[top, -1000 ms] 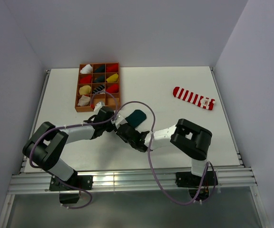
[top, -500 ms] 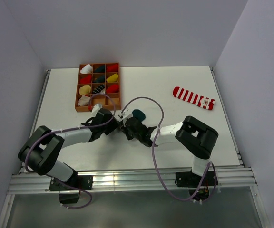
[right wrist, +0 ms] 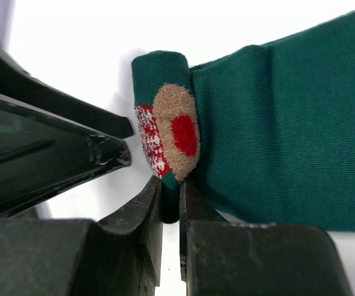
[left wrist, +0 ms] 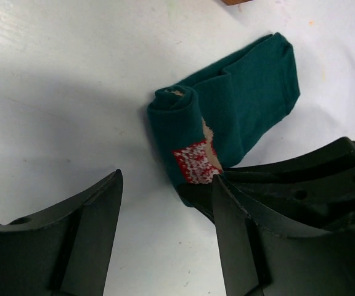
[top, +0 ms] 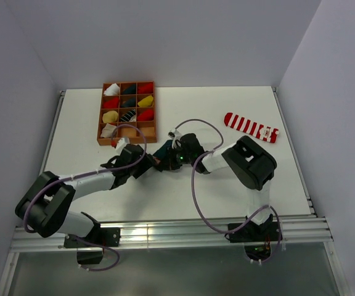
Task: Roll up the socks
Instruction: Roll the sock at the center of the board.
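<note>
The dark green sock (left wrist: 245,105) lies on the table, its end wound into a short roll (right wrist: 160,80) that shows a red, white and tan figure. My right gripper (right wrist: 171,198) is shut on the edge of that roll. My left gripper (left wrist: 165,231) is open just beside the roll, one finger (left wrist: 239,240) next to the right gripper's fingers, and holds nothing. In the top view both grippers meet over the green sock (top: 164,149) at mid-table. The red-and-white striped sock (top: 251,127) lies flat at the far right. The beige sock is not in view.
An orange compartment tray (top: 126,139) with several rolled bundles stands at the far left, just behind the left gripper (top: 150,162). The right gripper (top: 169,159) and its cable loop cross the table's middle. White walls close in the table on three sides.
The right arm has swung from the near side round to the far right of the sock. The sock's flat part has shortened into a roll. The left gripper has slid right, following it.
</note>
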`<action>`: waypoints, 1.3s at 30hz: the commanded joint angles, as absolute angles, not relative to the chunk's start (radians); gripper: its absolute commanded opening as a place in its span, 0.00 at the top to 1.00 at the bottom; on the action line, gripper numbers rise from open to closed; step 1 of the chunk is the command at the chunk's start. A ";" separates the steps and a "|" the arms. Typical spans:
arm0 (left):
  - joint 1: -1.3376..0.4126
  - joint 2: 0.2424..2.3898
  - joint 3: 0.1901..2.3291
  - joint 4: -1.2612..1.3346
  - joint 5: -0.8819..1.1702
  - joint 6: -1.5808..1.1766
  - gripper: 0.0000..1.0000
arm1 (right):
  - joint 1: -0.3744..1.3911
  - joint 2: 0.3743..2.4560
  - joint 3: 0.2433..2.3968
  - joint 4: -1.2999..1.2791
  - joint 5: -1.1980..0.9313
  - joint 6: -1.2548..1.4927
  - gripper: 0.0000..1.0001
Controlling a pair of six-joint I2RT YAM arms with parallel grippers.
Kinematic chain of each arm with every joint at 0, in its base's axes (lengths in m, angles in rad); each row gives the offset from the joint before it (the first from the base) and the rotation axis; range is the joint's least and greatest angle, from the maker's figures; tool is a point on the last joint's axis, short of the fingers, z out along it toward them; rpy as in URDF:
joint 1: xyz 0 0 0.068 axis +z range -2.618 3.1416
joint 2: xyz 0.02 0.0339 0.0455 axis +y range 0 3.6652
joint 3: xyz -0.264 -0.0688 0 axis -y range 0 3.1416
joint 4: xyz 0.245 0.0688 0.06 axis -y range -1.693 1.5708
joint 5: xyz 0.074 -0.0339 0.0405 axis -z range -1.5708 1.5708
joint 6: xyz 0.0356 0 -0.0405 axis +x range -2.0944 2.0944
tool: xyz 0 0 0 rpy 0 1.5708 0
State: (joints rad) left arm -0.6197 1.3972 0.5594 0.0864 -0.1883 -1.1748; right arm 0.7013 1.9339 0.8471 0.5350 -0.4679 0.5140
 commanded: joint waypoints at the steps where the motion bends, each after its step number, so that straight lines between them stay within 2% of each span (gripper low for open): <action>1: -0.623 1.428 0.568 0.100 -0.199 -1.187 0.37 | 0.658 2.035 0.828 0.494 -0.646 0.636 1.00; 19: -0.565 1.443 0.537 0.238 -0.244 -1.227 0.38 | 0.624 2.111 0.897 0.405 -0.681 0.660 1.00; 26: -0.529 1.520 0.548 0.241 -0.213 -1.223 0.45 | 0.623 2.121 0.907 0.408 -0.696 0.681 1.00; 30: -0.526 1.574 0.555 0.239 -0.195 -1.212 0.54 | 0.623 2.128 0.910 0.410 -0.701 0.687 1.00; 31: -0.526 1.581 0.555 0.241 -0.190 -1.212 0.61 | 0.623 2.128 0.911 0.408 -0.700 0.686 1.00; 37: -0.526 1.635 0.561 0.233 -0.170 -1.200 0.80 | 0.623 2.123 0.917 0.388 -0.689 0.672 1.00; 39: -0.526 1.646 0.561 0.229 -0.164 -1.198 0.87 | 0.623 2.109 0.911 0.381 -0.671 0.660 0.97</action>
State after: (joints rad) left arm -0.5304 1.5890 0.5697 0.3214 -0.1692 -1.2240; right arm 0.6178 2.0663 0.9363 0.5564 -0.7410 0.7090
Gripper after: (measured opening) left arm 0.195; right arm 0.139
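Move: The rolled part of the green sock lies about 3 cm ahead of the left hand's open fingers, level with them sideways and some 3 cm below. From the right hand, already pinching its near end, the middle of the roll is roughly 2 cm ahead, 2 cm left and 1 cm lower. The sock's flat part spreads about 6 cm ahead and 7 cm right of the left hand; the sorting box is centred some 20 cm ahead and 8 cm left of that hand. The left hand dips a little, then reaches about 4 cm forward over the table along the roll to its far end, past the right fingertips, turning slightly counter-clockwise and sinking to some 2 cm below its start as its open fingers shut and pinch that end. The right hand stays in place and keeps its pinch on the near end, its wrist rolling not quite 20 degrees so that its forward side tips down towards the flat sock, most of that early on. ##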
